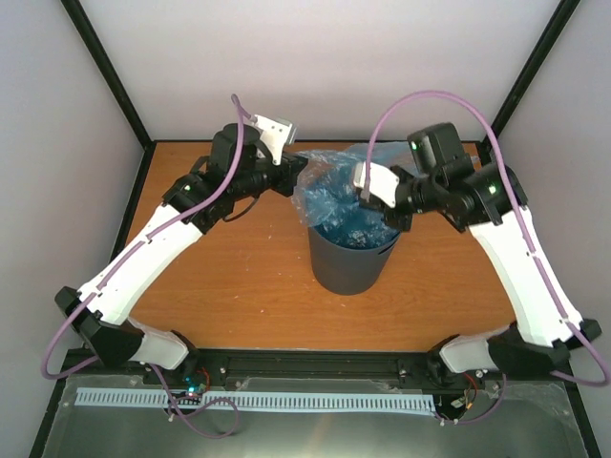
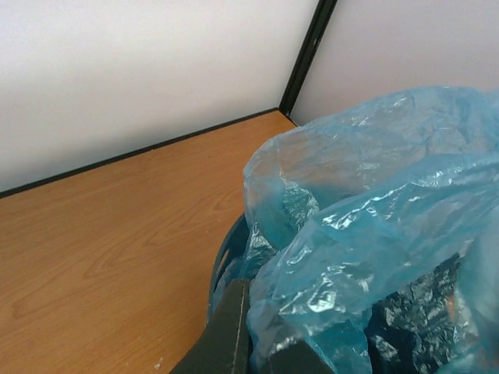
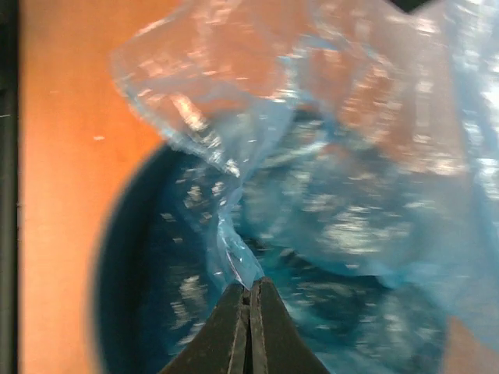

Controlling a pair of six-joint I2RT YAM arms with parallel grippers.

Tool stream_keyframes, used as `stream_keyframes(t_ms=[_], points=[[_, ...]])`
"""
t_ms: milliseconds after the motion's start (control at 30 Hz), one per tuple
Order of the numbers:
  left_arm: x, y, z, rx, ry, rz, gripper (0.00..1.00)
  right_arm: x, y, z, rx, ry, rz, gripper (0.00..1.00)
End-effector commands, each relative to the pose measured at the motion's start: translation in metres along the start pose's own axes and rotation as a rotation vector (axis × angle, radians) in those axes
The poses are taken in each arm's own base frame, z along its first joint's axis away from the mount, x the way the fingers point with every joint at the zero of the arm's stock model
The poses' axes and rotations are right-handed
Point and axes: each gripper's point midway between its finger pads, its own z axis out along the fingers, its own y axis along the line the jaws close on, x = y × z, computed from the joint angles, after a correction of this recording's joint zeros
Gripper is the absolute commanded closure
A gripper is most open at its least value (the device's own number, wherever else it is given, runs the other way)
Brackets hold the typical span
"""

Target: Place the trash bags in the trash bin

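The dark grey trash bin (image 1: 352, 262) stands upright mid-table. A wrinkly light-blue trash bag (image 1: 340, 191) lies partly inside it and billows above its rim. My left gripper (image 1: 291, 181) is shut on the bag's left edge, just left of the bin's far rim; in the left wrist view the film (image 2: 366, 234) is bunched between its dark fingers (image 2: 230, 335), with the bin's rim (image 2: 222, 261) behind. My right gripper (image 1: 368, 202) is over the bin's mouth, shut on a twisted fold of the bag (image 3: 234, 249) where its fingertips (image 3: 251, 290) meet above the bin's dark interior (image 3: 148, 296).
The wooden table (image 1: 239, 286) is enclosed by white walls with black corner posts (image 1: 110, 76). Purple cables loop over both arms (image 1: 420, 95). The table's far edge meets the wall in the left wrist view (image 2: 140, 152).
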Motion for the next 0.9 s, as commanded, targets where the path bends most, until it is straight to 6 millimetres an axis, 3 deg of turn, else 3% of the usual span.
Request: stream_keyframes(t_ms=[0,167,333,500,767,867], points=[[0.004,-0.006,-0.012,0.040,-0.005,-0.030,0.99,0.006,0.062,-0.004,-0.174,-0.026,0.041,0.97],[0.032,-0.019,-0.036,0.134,0.025,-0.082,0.99,0.025,0.102,0.005,-0.244,-0.021,0.050,0.97],[0.062,-0.029,-0.055,0.210,0.062,-0.134,0.99,0.038,0.121,0.006,-0.280,-0.014,0.070,0.97],[0.095,-0.020,-0.043,0.191,0.117,-0.161,0.99,0.053,0.131,0.012,-0.284,0.008,0.085,0.97],[0.128,0.013,-0.014,0.036,0.156,-0.172,0.99,0.094,0.131,0.059,-0.204,0.060,0.162,0.97],[0.139,0.018,-0.010,0.024,0.161,-0.187,0.99,0.098,0.135,0.060,-0.195,0.046,0.183,0.97]])
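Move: Both closed grippers already pinch the mouth edge of the blue trash bag above the bin. From the left hand, the bin's near rim lies about 16 cm back, 11 cm right and 12 cm below; the mouth's middle is some 6 cm back and 12 cm right, also about 12 cm down. From the right hand, the near rim is about 8 cm back, 1 cm left and 10 cm down; the mouth's middle is 3 cm ahead, 1 cm left, equally low. Keep both grippers shut on the bag's edge and pull it over the bin: draw the right hand back quickly about 10 cm over the near rim, sinking as it goes, then straight down to some 15 cm lower in all, fingers tipping down about 20 degrees. Bring the left hand back and down too, then mainly down beside the bin's left side, about 12 cm lower in all, tipping its fingers down. ##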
